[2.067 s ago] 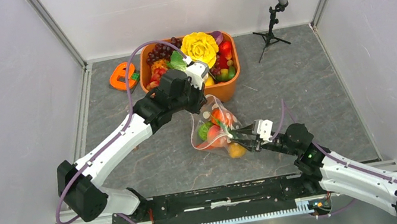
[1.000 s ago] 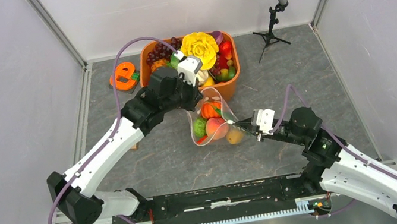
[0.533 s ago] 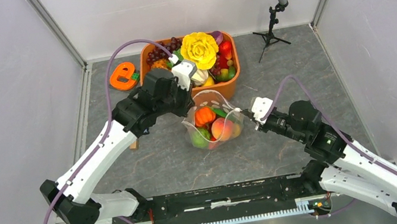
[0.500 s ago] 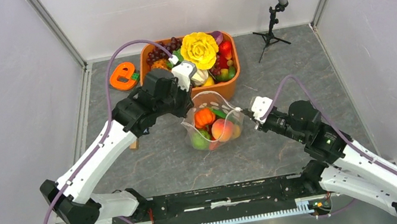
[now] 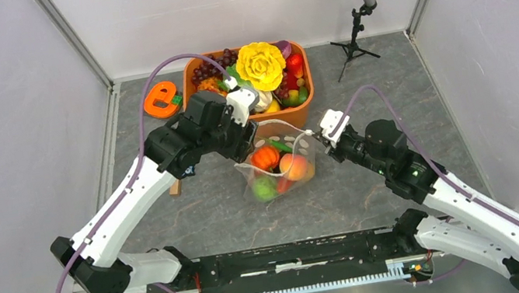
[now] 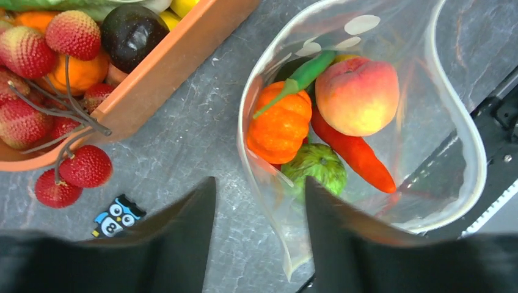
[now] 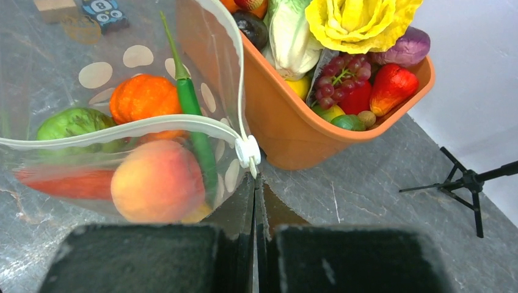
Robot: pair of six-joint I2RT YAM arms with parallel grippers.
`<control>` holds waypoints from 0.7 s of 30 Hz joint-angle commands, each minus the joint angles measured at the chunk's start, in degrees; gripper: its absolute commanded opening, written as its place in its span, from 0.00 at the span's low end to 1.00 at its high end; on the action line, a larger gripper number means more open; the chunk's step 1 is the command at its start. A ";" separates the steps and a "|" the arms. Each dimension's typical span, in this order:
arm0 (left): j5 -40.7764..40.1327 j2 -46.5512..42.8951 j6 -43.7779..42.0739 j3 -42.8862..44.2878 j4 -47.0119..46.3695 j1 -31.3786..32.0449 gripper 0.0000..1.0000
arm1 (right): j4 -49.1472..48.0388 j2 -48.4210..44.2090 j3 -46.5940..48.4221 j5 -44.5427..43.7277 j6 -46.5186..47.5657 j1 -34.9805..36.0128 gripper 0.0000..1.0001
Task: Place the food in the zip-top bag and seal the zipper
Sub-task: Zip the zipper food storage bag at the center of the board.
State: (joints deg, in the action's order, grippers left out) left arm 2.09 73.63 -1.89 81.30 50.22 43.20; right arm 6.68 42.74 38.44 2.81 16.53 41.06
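The clear dotted zip-top bag (image 5: 280,165) stands with its mouth open in front of the orange tub (image 5: 293,118). It holds food: an orange pumpkin (image 6: 280,125), a peach (image 6: 357,94), a red chili (image 6: 355,156), a green fruit (image 6: 317,171) and a green chili (image 6: 302,73). My left gripper (image 6: 259,244) is open, its fingers either side of the bag's left edge. My right gripper (image 7: 255,183) is shut on the pull tab of the white slider (image 7: 247,151) at the right end of the zipper (image 7: 122,131).
The tub is heaped with more toy food, including a yellow lettuce (image 5: 260,62) and grapes (image 7: 335,82). Lychees (image 6: 85,166) and a small owl block (image 6: 118,215) lie on the floor by it. An orange object (image 5: 161,99) lies far left, a microphone stand (image 5: 356,41) far right.
My right gripper has moved away from me and rightward, drawing the bag's right edge with it. The bag has turned to stand mouth-up. My left gripper has shifted left and nearer along the bag's left edge.
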 commanded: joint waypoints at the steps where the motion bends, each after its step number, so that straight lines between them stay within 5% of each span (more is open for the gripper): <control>1: -0.65 -0.12 -1.94 1.61 -1.58 -0.22 0.66 | -5.72 2.99 2.33 3.37 -2.00 -2.12 0.00; 14: 3.50 -10.47 -3.66 -5.45 -10.75 -3.16 0.99 | -9.45 9.03 4.44 9.68 -0.78 -9.19 0.00; 21: 10.54 -10.07 -10.91 -11.05 -13.74 -6.12 1.00 | -9.82 11.16 4.99 12.29 0.37 -11.52 0.00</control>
State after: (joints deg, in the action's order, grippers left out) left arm 8.58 62.15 -6.46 72.90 40.38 37.87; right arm -0.69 53.01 40.29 12.99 15.97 31.00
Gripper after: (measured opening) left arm 0.994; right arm 0.005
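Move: The bag's left corner, just let go, lies about 2 cm back of the left hand and some 4 cm below; the peach in the bag is about 16 cm right, 8 back. The white slider sits right at the right hand's closed fingertips, with the left corner about 22 cm left and 5 back of that hand. The orange bin's middle is roughly 21 cm ahead and 18 left of the right hand. The left fingers open wide, the hand rising about 3 cm, while the right carries the slider end 4.5 cm forward. ##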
